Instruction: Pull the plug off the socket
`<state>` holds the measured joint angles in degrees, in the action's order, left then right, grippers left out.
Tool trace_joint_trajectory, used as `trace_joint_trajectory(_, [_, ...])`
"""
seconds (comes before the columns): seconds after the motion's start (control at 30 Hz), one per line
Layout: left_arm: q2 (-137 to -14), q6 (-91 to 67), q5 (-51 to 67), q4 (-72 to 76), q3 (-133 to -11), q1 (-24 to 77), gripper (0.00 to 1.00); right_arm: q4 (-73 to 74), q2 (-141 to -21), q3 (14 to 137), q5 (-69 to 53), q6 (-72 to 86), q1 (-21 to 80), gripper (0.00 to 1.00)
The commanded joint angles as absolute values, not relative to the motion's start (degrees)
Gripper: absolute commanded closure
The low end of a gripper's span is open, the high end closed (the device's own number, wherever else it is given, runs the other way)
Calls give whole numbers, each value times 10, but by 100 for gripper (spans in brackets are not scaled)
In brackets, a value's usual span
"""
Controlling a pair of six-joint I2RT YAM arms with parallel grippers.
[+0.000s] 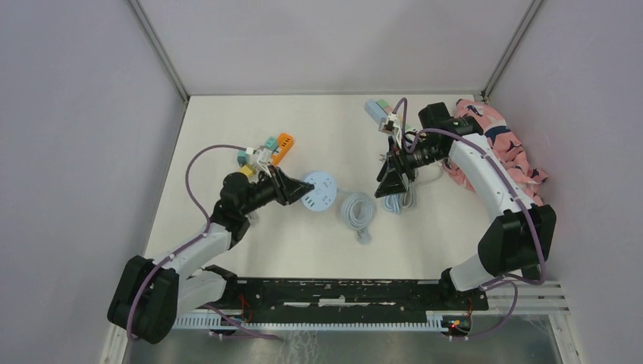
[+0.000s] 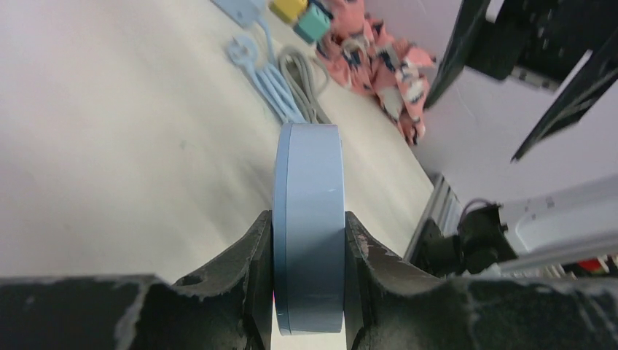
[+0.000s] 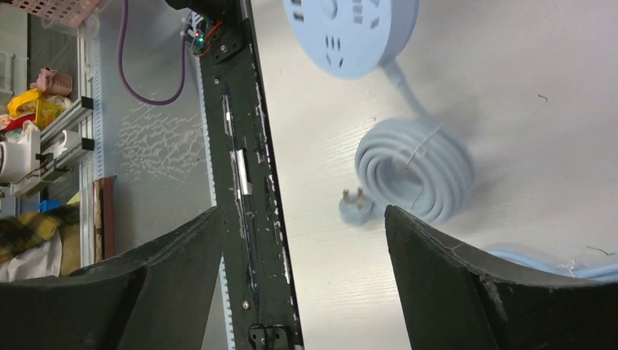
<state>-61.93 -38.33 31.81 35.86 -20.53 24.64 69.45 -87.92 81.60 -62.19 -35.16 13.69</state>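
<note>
The socket [image 1: 318,191] is a round light-blue disc, and my left gripper [image 1: 299,189] is shut on its rim. In the left wrist view the disc [image 2: 310,168] stands on edge between the two black fingers [image 2: 251,262]. Its slotted face [image 3: 350,33] shows no plug in it, and its coiled cord [image 3: 415,171] ends in a loose plug [image 3: 355,211] on the table. A light-blue plug with a bundled cable [image 2: 244,52] lies apart from the socket, under my right gripper [image 1: 390,186]. The right gripper [image 3: 302,215] is open with nothing between its fingers.
A pink patterned cloth [image 1: 500,144] lies at the right wall. Orange and teal adapters [image 1: 269,148] sit behind my left arm, and another adapter [image 1: 379,110] sits at the back. A black rail [image 1: 341,292] runs along the near edge.
</note>
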Motion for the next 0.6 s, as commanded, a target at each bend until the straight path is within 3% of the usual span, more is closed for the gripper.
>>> trace_joint_trajectory(0.0, [-609,-447,320,429,-307,188,97,650,-864,794,-612,-316,132,15])
trace_joint_trajectory(0.57, [-986,-576,154,552,-614,53,97,575,-836,751,-592,-253,131,17])
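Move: The left hand grips the edge of the round socket. The clear far table beside the orange strip, where it seems bound, lies about 26 cm ahead, 4 cm left and 17 cm below. The orange strip's middle is 19 cm ahead, 9 cm left; its teal plug 23 ahead, 11 left; the loose yellow plug 11 ahead, 16 left. From the right hand, that clear spot lies some 28 cm ahead, 26 cm left, 22 cm below. Forward and somewhat left, the left arm swings fast, about 22 cm out, towards the far table by the orange strip, rising some 6 cm and then starting to sink. The wrist turns roughly 30 degrees counter-clockwise while the fingers keep their pinch on the round socket's edge, the coiled cord trailing along. ##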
